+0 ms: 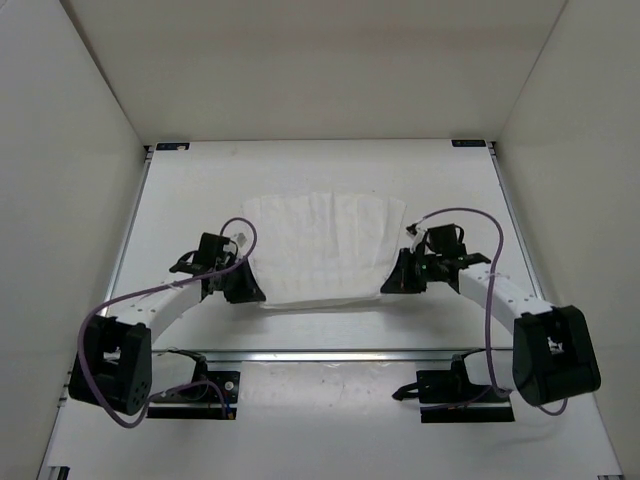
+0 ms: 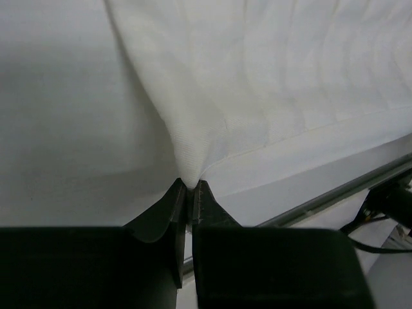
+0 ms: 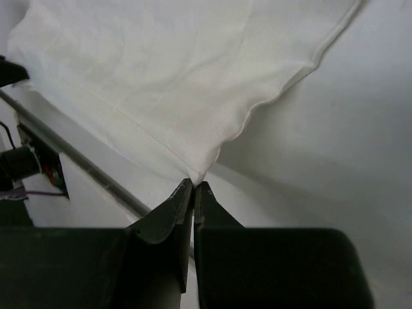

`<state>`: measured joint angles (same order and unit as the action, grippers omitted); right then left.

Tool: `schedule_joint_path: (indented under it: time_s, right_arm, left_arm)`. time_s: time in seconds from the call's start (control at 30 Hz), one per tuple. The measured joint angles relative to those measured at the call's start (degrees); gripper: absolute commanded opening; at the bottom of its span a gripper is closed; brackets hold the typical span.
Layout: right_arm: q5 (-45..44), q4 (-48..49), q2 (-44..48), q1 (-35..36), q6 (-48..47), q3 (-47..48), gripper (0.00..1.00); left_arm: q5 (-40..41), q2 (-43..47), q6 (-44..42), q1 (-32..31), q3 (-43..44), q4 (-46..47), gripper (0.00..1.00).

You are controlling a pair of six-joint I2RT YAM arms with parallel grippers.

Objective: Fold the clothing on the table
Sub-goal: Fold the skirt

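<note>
The clothing [image 1: 322,247], a thin white crinkled piece with faint crease lines, lies spread across the middle of the table [image 1: 200,190]. My left gripper [image 1: 248,290] is shut on its near left corner. In the left wrist view the fabric [image 2: 257,84] rises in a peak out of the pinched tips of the left gripper [image 2: 189,185]. My right gripper [image 1: 393,283] is shut on the near right corner. The right wrist view shows the hemmed corner of the clothing [image 3: 167,77] caught between the tips of the right gripper [image 3: 194,183].
A metal rail [image 1: 330,354] runs along the near side of the table, behind both arm bases. Dark corner brackets [image 1: 172,146] mark the far corners. White walls enclose the left, right and far sides. Purple cables [image 1: 455,213] loop above the arms.
</note>
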<state>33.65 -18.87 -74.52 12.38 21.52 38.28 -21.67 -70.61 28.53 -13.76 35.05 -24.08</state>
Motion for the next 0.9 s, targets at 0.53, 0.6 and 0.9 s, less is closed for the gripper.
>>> schedule_joint_path:
  time_s: [0.53,0.6,0.9]
  right_arm:
    - [0.79,-17.0,35.15,1.9,6.62,-9.6,0.0]
    - [1.84,-21.07,39.04,-0.04,6.82,-9.16,0.0]
    - [4.52,-38.27,49.22,-6.49,5.22,6.67,0.0]
  left_arm:
    - [1.01,23.87,2.86,-5.35,-4.42,-12.7,0.0]
    - [-0.11,27.41,3.72,-5.66,-2.45,-15.54,0.0]
    - [-4.81,35.01,8.0,-7.56,6.08,-21.29,0.0]
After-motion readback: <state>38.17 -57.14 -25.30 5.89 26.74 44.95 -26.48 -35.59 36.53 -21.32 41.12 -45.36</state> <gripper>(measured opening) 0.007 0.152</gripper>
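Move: Between the two closed grippers, the skirt's near edge is already held at both corners, with the rest spread out ahead. From the left hand the skirt's middle lies about 13 cm ahead and 12 cm to the right, roughly 4 cm below. From the right hand it is some 12 cm ahead, 12 cm to the left and 6 cm below. The metal rail crosses straight behind, about 14 cm back from the left hand and 16 cm from the right, at table level. Drawing the skirt back towards the metal rail, both hands keep their pinch on its near corners and stay low at first, the left one briefly dipping, then climb more and more steeply. The left ends about 13 cm up and 8 cm back, the right about 14 cm up and 13 cm back, each wrist tilting its fingertips up and outward some 15 degrees. ##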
